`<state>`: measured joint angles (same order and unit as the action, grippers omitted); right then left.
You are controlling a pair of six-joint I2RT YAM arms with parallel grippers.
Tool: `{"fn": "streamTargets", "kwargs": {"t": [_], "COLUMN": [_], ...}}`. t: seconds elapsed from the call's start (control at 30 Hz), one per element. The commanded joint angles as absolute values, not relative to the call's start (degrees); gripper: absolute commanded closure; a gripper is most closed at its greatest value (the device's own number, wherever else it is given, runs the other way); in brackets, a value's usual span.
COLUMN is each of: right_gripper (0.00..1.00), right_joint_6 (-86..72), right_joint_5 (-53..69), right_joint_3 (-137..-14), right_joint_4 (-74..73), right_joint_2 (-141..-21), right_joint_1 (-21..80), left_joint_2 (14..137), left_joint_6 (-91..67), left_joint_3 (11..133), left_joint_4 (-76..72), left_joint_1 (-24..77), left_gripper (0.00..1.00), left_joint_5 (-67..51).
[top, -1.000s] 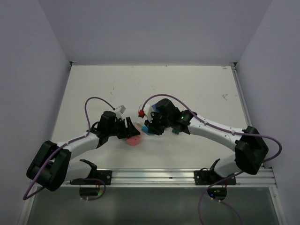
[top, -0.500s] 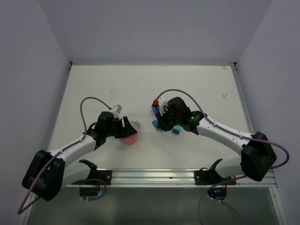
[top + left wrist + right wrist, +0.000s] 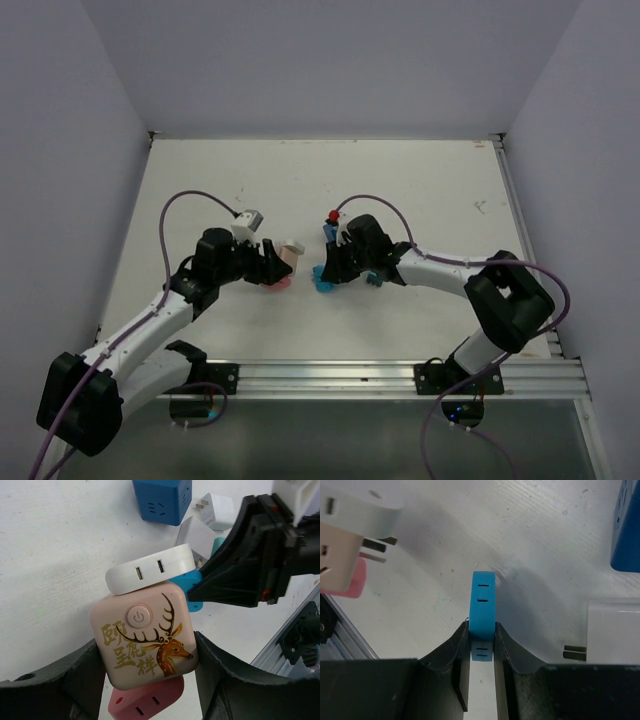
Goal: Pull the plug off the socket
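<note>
My left gripper [image 3: 147, 680] is shut on a pale pink cube socket [image 3: 145, 640] with a gold deer print; it also shows in the top view [image 3: 288, 254]. A white USB plug adapter [image 3: 150, 570] sits against the cube's far side. The cube's metal prongs [image 3: 372, 550] stick out bare toward my right gripper. My right gripper [image 3: 482, 650] is shut on a thin light-blue socket piece [image 3: 483, 605], held on edge just over the table. A clear gap separates this piece from the prongs. In the top view the two grippers [image 3: 275, 262] [image 3: 325, 275] face each other a little apart.
A darker pink cube [image 3: 142, 705] sits right under the deer cube. A dark blue cube socket [image 3: 160, 500] and two loose white plugs [image 3: 215, 512] [image 3: 200, 535] lie just behind. One white plug [image 3: 615, 630] lies right of my right gripper. The front rail [image 3: 400, 375] is near.
The left gripper has raised the pink cube and drawn it slightly back. The right gripper swung right, then back left with the light-blue piece. Its forearm has folded in.
</note>
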<state>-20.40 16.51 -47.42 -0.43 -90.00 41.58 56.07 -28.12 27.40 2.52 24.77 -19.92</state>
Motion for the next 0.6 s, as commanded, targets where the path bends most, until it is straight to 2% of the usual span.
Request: {"fn": "streamTargets", "kwargs": {"t": [0.0,0.1,0.13,0.2,0.23,0.4,0.5,0.57], "right_gripper": [0.96,0.86,0.77,0.67,0.59,0.36,0.29,0.28], "right_joint_6": [-25.75,-26.72,-26.72,-26.54,-25.67,-19.88,-15.93,-14.07], "right_joint_5": [18.72,17.93,17.32,15.65,15.47,14.68,13.8,13.89], "right_joint_3": [-49.3,-50.97,-51.41,-52.03,-52.03,-50.1,-49.05,-48.34], "right_joint_4": [6.42,6.68,6.59,5.8,5.54,2.99,0.36,-1.39], "right_joint_2": [-92.54,-95.53,-96.67,-97.03,-96.42,-89.49,-82.46,-77.2], "right_joint_1": [41.22,41.31,41.22,41.22,41.22,41.22,41.22,41.31], "left_joint_2": [53.35,52.56,52.56,52.99,53.26,54.41,53.27,52.13], "left_joint_6": [-20.84,-18.47,-17.85,-15.31,-14.25,-8.19,-6.51,-6.33], "left_joint_3": [32.95,35.24,35.85,37.87,38.75,42.01,40.17,37.72], "left_joint_4": [4.04,5.45,6.15,7.38,9.3,13.88,13.01,10.64], "left_joint_1": [24.43,24.35,24.35,24.35,24.35,24.35,24.35,24.35], "left_gripper": [1.0,1.0,1.0,1.0,1.0,1.0,1.0,1.0], "left_joint_5": [-22.15,-23.55,-24.42,-25.22,-26.09,-28.12,-31.63,-34.97]}}
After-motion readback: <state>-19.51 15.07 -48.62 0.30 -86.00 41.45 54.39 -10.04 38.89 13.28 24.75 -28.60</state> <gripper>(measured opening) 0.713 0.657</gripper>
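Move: The right gripper holds the blue adapter; its resting spot on the table lies about 2 cm ahead, 3 cm left and 3 cm below. The dark blue cube stands roughly 11 cm ahead and 1 cm right of that hand, a loose white adapter 5 cm ahead and 6 cm right. From the left hand, which grips the deer-printed cube, the blue adapter is some 8 cm right, 2 cm back and 5 cm down. Set the blue adapter down with the right gripper: ease it forward and left about 2.5 cm and slightly down, open the fingers wide to let go, then lift some 4 cm straight off it, drifting back a little to the right. Meanwhile keep the left grip on the deer-printed cube and raise it about 6 cm, swinging the fingers some 15 degrees clockwise and tipping them up. ##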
